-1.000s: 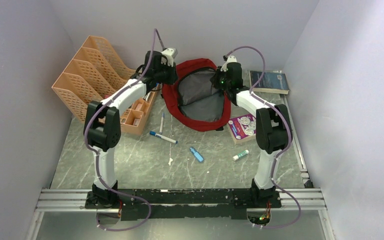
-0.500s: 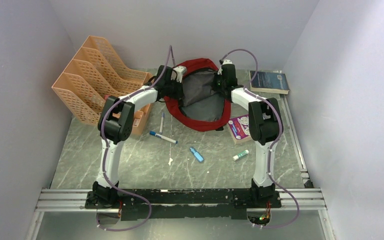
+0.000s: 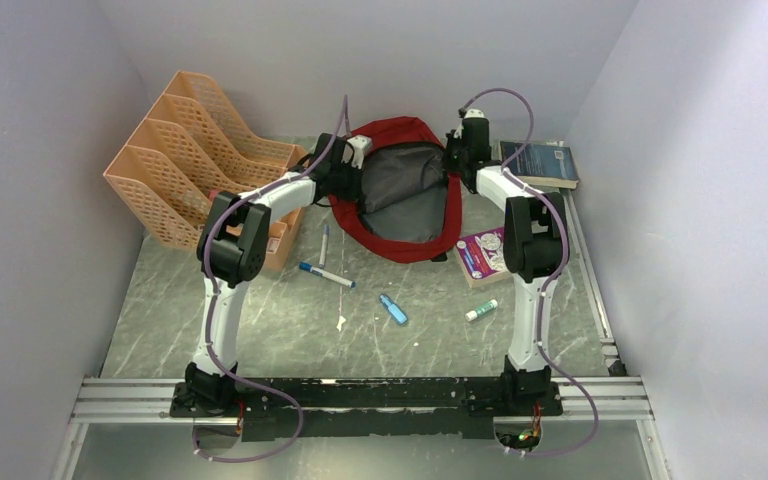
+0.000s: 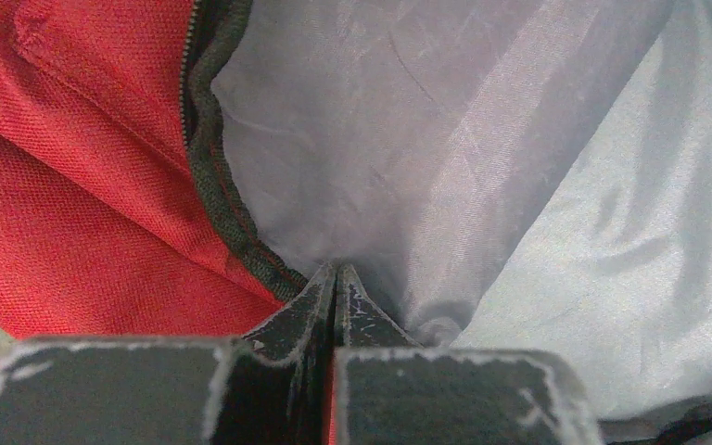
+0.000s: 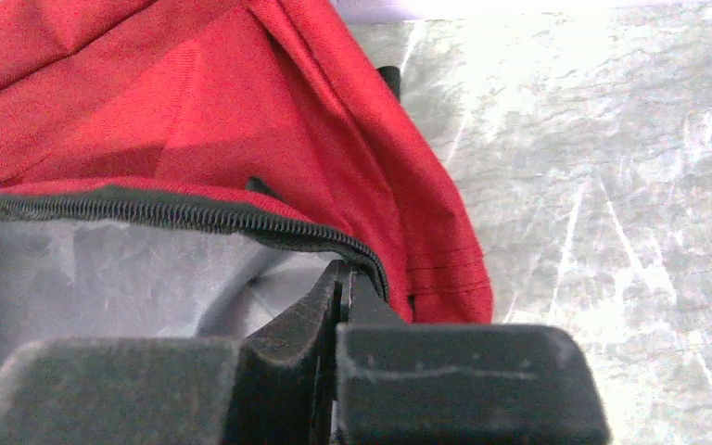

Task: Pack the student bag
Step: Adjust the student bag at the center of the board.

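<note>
The student bag [image 3: 392, 130] lies at the back middle of the table, dark red with its grey lining [image 3: 400, 190] showing through the open mouth. My left gripper [image 3: 352, 172] is at the mouth's left rim. In the left wrist view its jaws [image 4: 336, 271] are pressed together on the rim, where the zipper edge [image 4: 218, 185] meets the lining, with a sliver of red between them. My right gripper [image 3: 459, 160] is at the right rim. Its jaws [image 5: 343, 275] are shut on the black zipper edge [image 5: 195, 215] beside the red outer fabric [image 5: 334, 120].
An orange file organiser [image 3: 195, 150] stands at the back left. A dark book [image 3: 538, 163] lies at the back right and a colourful booklet [image 3: 484, 252] right of the bag. In front of the bag lie two pens [image 3: 326, 274], a small blue item [image 3: 393, 308] and a glue stick [image 3: 481, 310].
The left gripper came down to the bag's left rim and closed. The right gripper shifted to the right rim and closed. The bag's mouth looks about as wide as before.
</note>
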### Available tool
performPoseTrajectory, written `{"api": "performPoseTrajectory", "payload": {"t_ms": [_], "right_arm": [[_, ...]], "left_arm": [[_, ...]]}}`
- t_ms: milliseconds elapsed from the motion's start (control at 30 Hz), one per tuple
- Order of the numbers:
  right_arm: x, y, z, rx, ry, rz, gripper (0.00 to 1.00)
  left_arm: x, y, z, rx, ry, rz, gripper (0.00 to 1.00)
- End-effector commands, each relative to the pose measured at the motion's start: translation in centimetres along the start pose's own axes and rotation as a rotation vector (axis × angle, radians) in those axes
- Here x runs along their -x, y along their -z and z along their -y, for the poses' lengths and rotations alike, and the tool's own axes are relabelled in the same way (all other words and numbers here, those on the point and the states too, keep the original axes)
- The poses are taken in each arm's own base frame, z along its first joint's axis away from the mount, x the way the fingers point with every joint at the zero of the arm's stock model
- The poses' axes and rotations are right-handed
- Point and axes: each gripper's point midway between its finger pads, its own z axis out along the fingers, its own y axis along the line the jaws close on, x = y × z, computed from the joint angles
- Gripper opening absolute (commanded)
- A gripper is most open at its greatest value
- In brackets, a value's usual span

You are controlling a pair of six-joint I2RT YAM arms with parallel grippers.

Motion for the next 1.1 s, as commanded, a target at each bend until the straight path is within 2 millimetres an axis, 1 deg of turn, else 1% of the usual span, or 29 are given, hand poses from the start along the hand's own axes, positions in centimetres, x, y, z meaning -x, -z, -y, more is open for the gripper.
{"api": "performPoseTrajectory", "payload": {"t_ms": [0,133,200,233,267,367,433,467,533,567,700,767,867,900,933,967,1000,1067], "right_arm": [[0.8,-0.1,2.1,0.009,0.005,0.009,0.00],[1.9,0.5,1.1,0.072,0.012,0.029,0.00],[2.8,1.2,0.2,0.112,0.001,0.045,0.00],[3.4,1.6,-0.2,0.126,-0.016,0.061,0.00],[3.9,2.0,-0.5,0.135,-0.027,0.072,0.00],[5.8,3.8,-1.3,0.148,-0.084,0.112,0.05],[6.8,5.0,-1.7,0.155,-0.123,0.133,0.07],[7.2,5.7,-1.9,0.154,-0.150,0.141,0.08],[7.3,7.1,-1.9,0.144,-0.207,0.143,0.11],[7.8,7.9,-2.0,0.137,-0.234,0.154,0.13],[6.7,10.9,-1.8,0.104,-0.337,0.141,0.16],[5.9,12.4,-1.5,0.078,-0.354,0.130,0.16],[4.6,15.0,-0.4,0.013,-0.346,0.115,0.20],[4.6,16.2,0.1,-0.023,-0.356,0.123,0.21],[3.8,17.0,1.0,-0.079,-0.377,0.112,0.22],[2.5,17.9,2.0,-0.140,-0.401,0.088,0.25],[2.2,18.9,2.3,-0.167,-0.412,0.089,0.27],[-0.2,20.8,3.2,-0.224,-0.439,0.055,0.33]], "left_arm": [[-1.0,-0.4,-1.3,0.048,-0.016,-0.032,0.05],[-0.5,-0.1,-1.0,0.042,-0.020,-0.025,0.06],[0.4,0.4,-0.7,0.032,-0.020,-0.013,0.09],[1.4,1.0,-0.4,0.027,-0.021,0.009,0.11],[2.0,1.4,-0.2,0.024,-0.021,0.021,0.14],[4.9,3.7,0.6,0.022,-0.036,0.085,0.24],[6.4,5.3,0.9,0.027,-0.041,0.123,0.32],[7.0,6.0,1.1,0.030,-0.043,0.138,0.35],[8.3,7.7,1.5,0.031,-0.051,0.175,0.38],[8.8,8.4,1.6,0.035,-0.055,0.193,0.41],[10.2,11.2,1.7,0.070,-0.056,0.249,0.56],[10.5,12.3,1.8,0.080,-0.057,0.268,0.60],[11.4,13.8,1.9,0.095,-0.045,0.305,0.65],[11.8,14.2,1.9,0.100,-0.037,0.316,0.67],[12.1,14.6,1.9,0.102,-0.031,0.326,0.68],[12.4,14.9,2.1,0.099,-0.023,0.334,0.68],[12.6,15.2,2.1,0.100,-0.017,0.341,0.68],[12.9,15.7,2.1,0.102,0.002,0.357,0.70]]}}
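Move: The open student bag's middle lies some 7 cm right of the left hand and about 2 cm ahead, and about 10 cm left of the right hand and 7 cm back, a little below both. The left hand is already at the bag's left zipped rim, the right hand at its right one. The organizer stands about 25 cm to the left of the left hand, level with it. The purple book lies some 7 cm right of and 24 cm back from the right hand, the blue book about 18 cm to its right, roughly level with it. The bag's right rim is first eased outward by the shut right fingers, barely 2 cm rightward, while the left hand keeps low at the left rim. Then both hands come free and rise: the left about 18 cm, opening wide and tipping its fingers up; the right some 12 cm up, then about 13 cm back and a little right towards the purple book, parting its fingers partly and rolling its left side up. ##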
